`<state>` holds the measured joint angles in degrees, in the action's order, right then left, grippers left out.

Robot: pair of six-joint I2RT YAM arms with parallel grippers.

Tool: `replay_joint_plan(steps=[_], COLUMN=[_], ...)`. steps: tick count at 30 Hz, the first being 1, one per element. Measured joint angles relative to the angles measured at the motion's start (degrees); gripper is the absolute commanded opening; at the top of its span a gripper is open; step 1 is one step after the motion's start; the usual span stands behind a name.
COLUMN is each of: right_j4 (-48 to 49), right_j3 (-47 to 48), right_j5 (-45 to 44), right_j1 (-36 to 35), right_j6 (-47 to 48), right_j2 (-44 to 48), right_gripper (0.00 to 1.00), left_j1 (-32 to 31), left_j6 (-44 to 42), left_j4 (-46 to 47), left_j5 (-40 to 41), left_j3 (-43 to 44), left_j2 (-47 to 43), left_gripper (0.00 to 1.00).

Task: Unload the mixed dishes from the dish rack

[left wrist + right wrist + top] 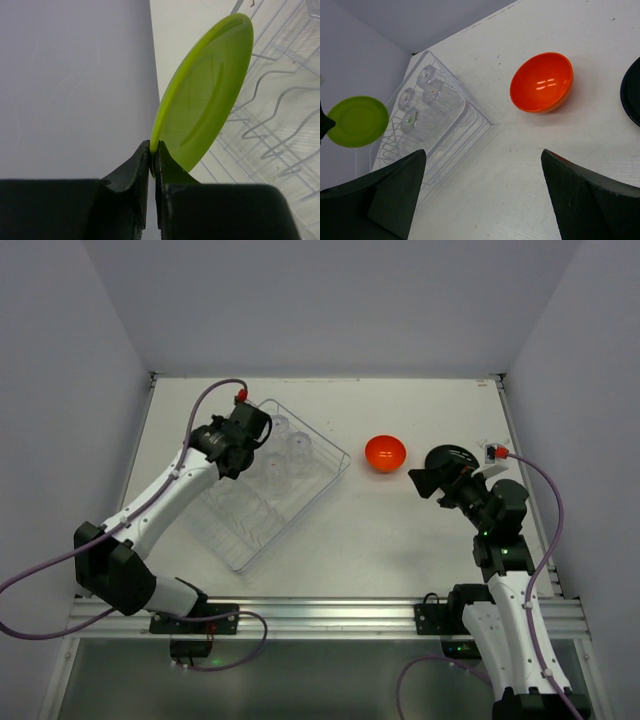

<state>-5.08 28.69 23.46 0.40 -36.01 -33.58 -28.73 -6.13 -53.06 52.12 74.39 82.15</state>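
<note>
My left gripper (153, 150) is shut on the rim of the lime-green plate (205, 90), which stands tilted on edge over the left side of the dish rack (280, 115). In the right wrist view the plate (357, 121) shows beside the see-through rack (445, 130), which holds clear tumblers (427, 75). From above, the left gripper (245, 435) covers the plate. The orange-red bowl (385, 452) sits on the table to the right of the rack (270, 495). My right gripper (483, 155) is open over bare table, near the bowl (542, 82), with nothing between its fingers.
A dark round object (632, 95) lies at the right, partly under my right arm (450, 458). White walls close in the table on the left, back and right. The left wall (75, 85) is close beside the held plate.
</note>
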Motion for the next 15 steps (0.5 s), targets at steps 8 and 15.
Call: replay_joint_plan(steps=[8,15], right_j4=[0.22,4.59], right_j3=[-0.11,-0.83], right_j5=[0.20,7.02], right_j1=[0.00,0.02], right_j6=[0.02,0.04], right_j2=[0.70,0.04], right_gripper=[0.99,0.93], left_j1=[-1.92,-2.10], left_j6=[8.04,16.04], left_j4=[-6.45,3.15], left_j5=[-1.38,-17.20], left_j3=[6.58,-0.20], left_j2=[-4.22,-20.09], left_gripper=[0.00,0.00])
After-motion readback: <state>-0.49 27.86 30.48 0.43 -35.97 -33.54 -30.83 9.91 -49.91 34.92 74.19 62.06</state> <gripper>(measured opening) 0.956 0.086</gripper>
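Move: The left hand already holds the green plate by its rim, with the plate's middle roughly 4 cm ahead, 1 cm right and 5 cm below. The open right gripper is some 48 cm to the left hand's right, 6 cm nearer the base and at much the same height. The nearest glass is about 10 cm right, 2 cm ahead and 18 cm below the left hand. From the right hand, the green plate is about 47 cm left, 10 cm ahead and 5 cm lower. Keeping its pinch on the green plate's rim, the left hand lifts it about 6 cm higher above the rack while drawing back, then swings right towards the right gripper. Its wrist rolls some 35 degrees, left side dropping, and the fingers tip up somewhat. Late on, the right hand starts left and up, barely 2 cm, fingers wide. ##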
